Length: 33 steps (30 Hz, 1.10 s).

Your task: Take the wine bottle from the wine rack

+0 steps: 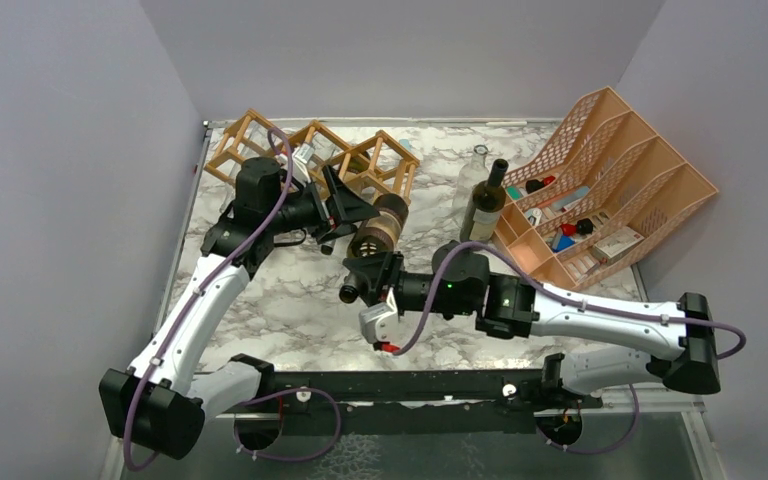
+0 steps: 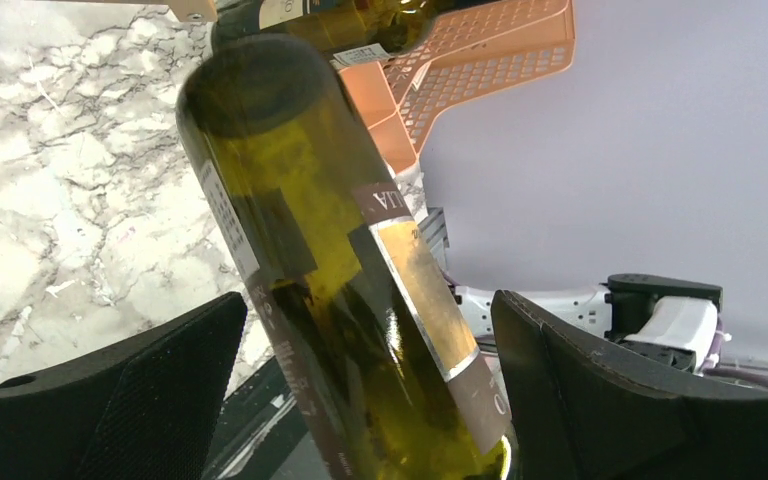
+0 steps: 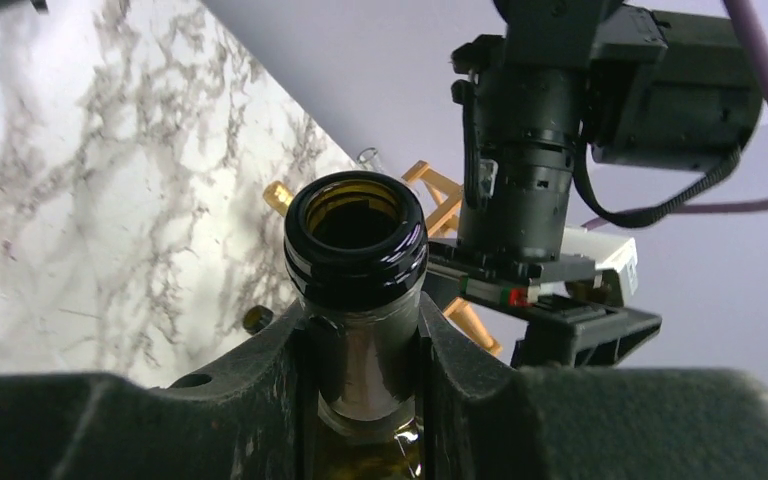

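Observation:
The wine bottle (image 1: 378,228) is dark olive green with a brown and gold label. It hangs tilted above the table, its base toward the light wooden wine rack (image 1: 310,155) and its open mouth toward the arms. My right gripper (image 1: 360,285) is shut on the bottle's neck (image 3: 357,235) just below the lip; its fingers (image 3: 250,385) press both sides. My left gripper (image 1: 363,213) is open around the bottle's body (image 2: 300,200), with a gap showing at the left finger (image 2: 110,400). Tan bars of the rack (image 3: 440,190) show behind the left arm.
A second green wine bottle (image 1: 485,205) stands upright beside the peach mesh file organizer (image 1: 610,180), which holds small items. A clear glass bottle (image 1: 476,160) stands just behind it. A small dark object (image 1: 326,246) lies under the left wrist. Grey walls enclose the marble table (image 1: 290,300).

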### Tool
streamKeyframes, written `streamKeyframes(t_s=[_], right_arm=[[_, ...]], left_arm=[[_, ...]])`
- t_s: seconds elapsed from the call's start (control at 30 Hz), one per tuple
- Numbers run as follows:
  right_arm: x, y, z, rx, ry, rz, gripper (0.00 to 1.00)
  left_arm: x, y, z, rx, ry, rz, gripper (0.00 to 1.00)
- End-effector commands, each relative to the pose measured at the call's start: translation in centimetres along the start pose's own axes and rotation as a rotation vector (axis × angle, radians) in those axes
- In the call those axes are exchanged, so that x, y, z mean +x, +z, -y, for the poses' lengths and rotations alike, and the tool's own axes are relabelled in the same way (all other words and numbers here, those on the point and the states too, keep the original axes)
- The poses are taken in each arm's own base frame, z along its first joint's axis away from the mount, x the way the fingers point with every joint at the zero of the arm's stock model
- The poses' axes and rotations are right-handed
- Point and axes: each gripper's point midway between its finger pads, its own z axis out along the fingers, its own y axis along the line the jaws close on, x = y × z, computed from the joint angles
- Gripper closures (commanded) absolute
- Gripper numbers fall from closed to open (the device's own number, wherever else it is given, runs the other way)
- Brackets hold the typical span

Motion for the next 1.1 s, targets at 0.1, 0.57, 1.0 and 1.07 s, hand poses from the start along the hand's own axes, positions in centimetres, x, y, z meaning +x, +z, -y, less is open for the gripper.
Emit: streamKeyframes(t_s=[0.1,0.57,1.0,1.07], right_arm=[[-2.8,-4.7,4.8,0.206,0.205,0.094,0.99],[9.6,-11.6,0.7,0.642,0.930,-0.422,0.99],[18.9,-20.6,1.0,1.115,1.109,-0.623,0.99],[19.2,-21.6,1.1,1.178,1.105,-0.614,0.99]], left_arm=[[-0.6,-1.3,0.8,0.011,0.172,0.071,0.01],[-2.3,-2.8,-0.2,-0.119,0.365,0.152,0.01],[-2.1,-3.3,0.2,-0.108,0.420,0.150,0.01],[-2.2,-3.6,0.7,-0.100,0.433,0.160,0.01]])
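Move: The right gripper already holds the wine bottle by its neck. Its goal, a clear patch of table, lies about 23 cm right, 10 ahead and 27 below. The standing bottle is some 25 cm right and 20 ahead of the hand, the clear glass bottle 23 right and 25 ahead, both about 13 lower. From the open left gripper, the held bottle's middle is about 3 cm back and 4 right, slightly lower; the patch is 23 right, 2 back, 25 lower. Keep the right gripper shut on the neck and carry the bottle clear of the left hand, about 22 cm right, first rising slightly, then swinging 13 cm forward and down towards the patch before the standing bottle. Turn the wrist some 90 degrees, clockwise and over, until the fingers point forward. Leave the left gripper wide open, ease it 3 cm left and roll it about 20 degrees. ##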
